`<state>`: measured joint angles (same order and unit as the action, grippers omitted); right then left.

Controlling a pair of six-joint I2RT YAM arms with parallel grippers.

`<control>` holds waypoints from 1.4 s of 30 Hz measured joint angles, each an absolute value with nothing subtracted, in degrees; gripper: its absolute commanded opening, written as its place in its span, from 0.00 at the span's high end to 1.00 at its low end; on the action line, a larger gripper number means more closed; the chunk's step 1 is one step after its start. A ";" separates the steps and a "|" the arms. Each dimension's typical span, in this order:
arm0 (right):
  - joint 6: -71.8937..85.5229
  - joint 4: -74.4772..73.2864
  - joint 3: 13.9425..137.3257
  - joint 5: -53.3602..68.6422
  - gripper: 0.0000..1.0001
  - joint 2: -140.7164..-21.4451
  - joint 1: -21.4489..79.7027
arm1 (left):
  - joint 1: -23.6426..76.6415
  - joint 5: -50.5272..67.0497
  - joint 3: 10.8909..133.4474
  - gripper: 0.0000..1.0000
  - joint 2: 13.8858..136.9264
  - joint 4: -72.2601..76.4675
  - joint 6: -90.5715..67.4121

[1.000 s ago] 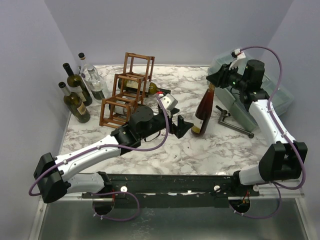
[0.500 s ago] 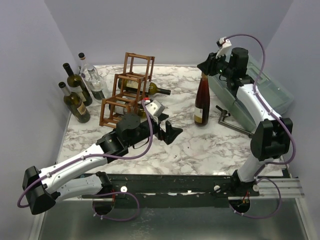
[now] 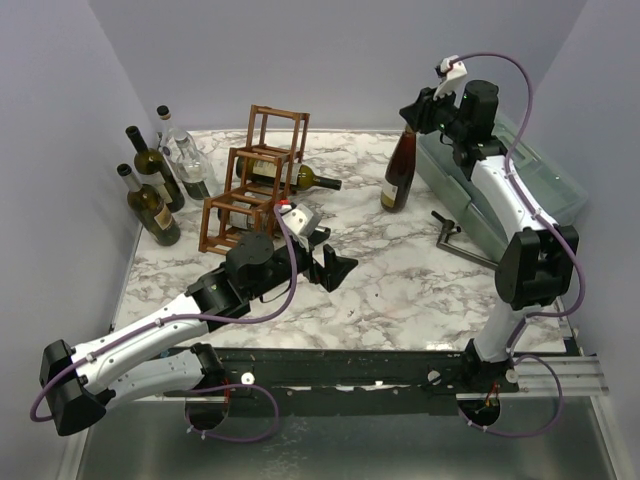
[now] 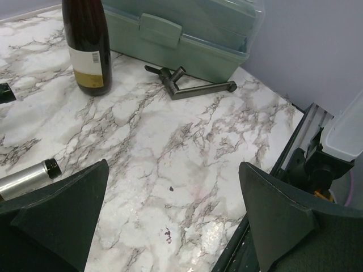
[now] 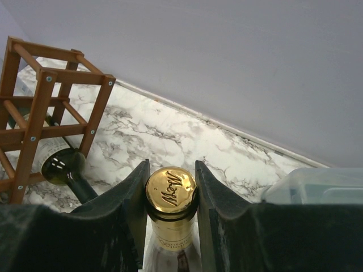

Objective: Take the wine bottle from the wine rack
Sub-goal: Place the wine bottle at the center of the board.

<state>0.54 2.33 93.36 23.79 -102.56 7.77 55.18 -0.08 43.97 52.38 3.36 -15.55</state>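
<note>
A dark wine bottle [image 3: 398, 172] with a gold cap [image 5: 170, 190] stands slightly tilted at the back right of the marble table, away from the wine rack [image 3: 255, 180]. My right gripper [image 3: 410, 125] is shut on its neck, and the fingers [image 5: 207, 192] press both sides just under the cap. Whether its base touches the table I cannot tell. A green bottle [image 3: 310, 180] lies in the rack's middle tier with its neck sticking out to the right. My left gripper [image 3: 335, 265] hangs open over the table's middle, nothing between its fingers [image 4: 62, 209].
A pale green toolbox [image 3: 500, 185] sits at the right edge, with a metal tool [image 3: 465, 245] in front of it. Three bottles [image 3: 150, 190] stand by the left wall. The black rail [image 3: 400, 365] runs along the near edge.
My right arm has carried the bottle from the table's middle back toward the far wall. My left arm has pulled back toward the near left, still open.
</note>
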 measured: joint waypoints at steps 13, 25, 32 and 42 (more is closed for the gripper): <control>-2.02 9.45 97.69 21.21 1.00 -108.90 8.58 | 55.16 -0.47 43.68 0.01 52.36 3.25 -15.64; -5.52 13.76 99.88 17.63 1.00 -112.25 10.92 | 55.13 -0.60 43.57 0.01 51.00 2.79 -15.66; -6.96 16.53 99.92 16.34 1.00 -113.32 11.68 | 55.13 -0.62 43.57 0.01 51.00 2.39 -15.66; -7.57 21.69 97.25 14.59 0.79 -113.30 12.01 | 55.13 -0.62 43.03 0.01 51.00 2.22 -15.90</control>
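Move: The wine bottle hangs upright in the right hand, gripped at its gold cap. The table's back edge, which it is carried towards, lies roughly 24 cm ahead of that hand and 28 cm below. The green case is centred about 25 cm right and 3 cm ahead, the bottle lying in the wine rack about 27 cm left and 6 cm ahead. From the left hand the wine bottle stands some 34 cm ahead and 13 cm right. The wine bottle, still pinched by its capped neck, is carried about 6 cm forward by the right hand, away from the near side of the table and towards the back wall, with a couple of centimetres of drift to the left. Height hardly changes, while the wrist steadily tips the fingers upward by some 15 degrees; the grip is kept. ##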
